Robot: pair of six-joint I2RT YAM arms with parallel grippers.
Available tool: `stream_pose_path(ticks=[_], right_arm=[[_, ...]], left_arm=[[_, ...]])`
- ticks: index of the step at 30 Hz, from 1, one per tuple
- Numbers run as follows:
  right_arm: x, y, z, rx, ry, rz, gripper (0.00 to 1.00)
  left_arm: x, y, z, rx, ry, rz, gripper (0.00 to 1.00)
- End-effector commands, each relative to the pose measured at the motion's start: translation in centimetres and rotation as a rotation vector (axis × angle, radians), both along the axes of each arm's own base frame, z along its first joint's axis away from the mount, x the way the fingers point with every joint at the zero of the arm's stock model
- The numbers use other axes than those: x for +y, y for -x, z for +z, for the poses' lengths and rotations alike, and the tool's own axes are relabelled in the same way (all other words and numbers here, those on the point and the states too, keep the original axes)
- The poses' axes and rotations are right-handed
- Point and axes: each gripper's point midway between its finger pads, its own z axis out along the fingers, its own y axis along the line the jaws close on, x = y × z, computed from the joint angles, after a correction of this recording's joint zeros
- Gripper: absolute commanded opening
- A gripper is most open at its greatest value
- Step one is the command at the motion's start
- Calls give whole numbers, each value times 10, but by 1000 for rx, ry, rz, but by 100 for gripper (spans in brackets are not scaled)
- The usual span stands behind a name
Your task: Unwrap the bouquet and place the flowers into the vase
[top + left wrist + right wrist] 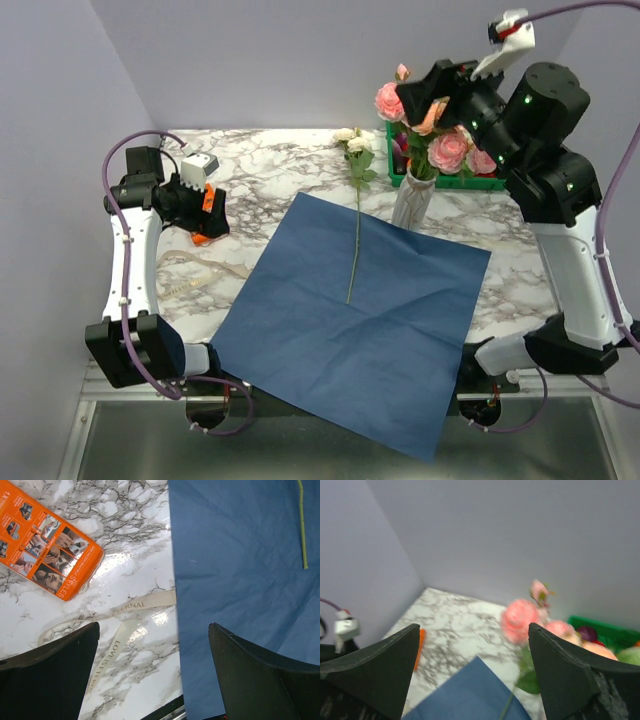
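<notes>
The bouquet is unwrapped: its blue paper lies flat across the table's middle. One cream flower lies there, its thin green stem running down onto the paper. The marbled vase stands at the middle of the paper's far edge, holding pink and peach flowers. My right gripper hangs open high above the vase with nothing between its fingers; in the right wrist view the pink blooms are blurred below it. My left gripper stands open and empty over the paper's left edge.
An orange packet lies on the marble at the left, under the left wrist. A beige printed ribbon trails beside the paper's left edge. A green crate with vegetables stands behind the vase at the back right.
</notes>
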Motion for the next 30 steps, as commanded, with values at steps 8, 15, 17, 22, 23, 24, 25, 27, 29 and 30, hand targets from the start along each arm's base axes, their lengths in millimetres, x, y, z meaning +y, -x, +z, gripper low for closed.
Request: stream_pose_path(ticks=[8, 15, 17, 22, 23, 24, 25, 27, 29, 30], right_arm=[[108, -21, -202, 363, 323, -22, 100], [106, -21, -352, 592, 472, -136, 100], [97, -29, -385, 636, 495, -244, 100], [101, -44, -423, 710, 505, -342, 100], [98, -49, -430, 735, 488, -356, 100], [102, -50, -445, 768, 489, -343, 100], [101, -55, -448, 774, 478, -344, 100], [98, -69, -458, 791, 452, -364, 97], [96, -81, -460, 797, 423, -371, 93], [95, -85, -461, 796, 417, -376, 88]], left_arm=[[-2, -7, 11, 0, 42, 20, 99], [0, -12, 11, -3, 32, 28, 99], [0, -12, 10, -6, 33, 25, 99], [1, -11, 5, 5, 28, 22, 99], [1, -10, 4, 9, 28, 21, 99], [1, -10, 4, 8, 24, 21, 99], [1, -9, 6, 2, 19, 15, 99], [2, -8, 6, 0, 13, 11, 99], [3, -7, 6, 2, 6, 8, 99], [3, -7, 7, -4, 2, 7, 99]])
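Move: The last white rose lies half on the dark blue wrap, its middle about 9 cm ahead of the right hand, 10 cm to its left and some 52 cm below. The vase, with the other roses in it, stands about 8 cm ahead, 1 cm right, its middle 42 cm down; the vegetable basket is roughly 22 cm ahead, 12 cm right. From the left hand the white rose is some 11 cm ahead, 30 cm right. The right hand, empty and wide open, heads for the white rose's stem: it first swings left, clear of the vase roses, then plunges about 47 cm, ending some 10 cm farther left and 5 cm farther forward. The wrist tips the fingers from level to steeply forward-and-down, over 45 degrees, bringing them astride the line of the stem just above it, with no visible touch. ##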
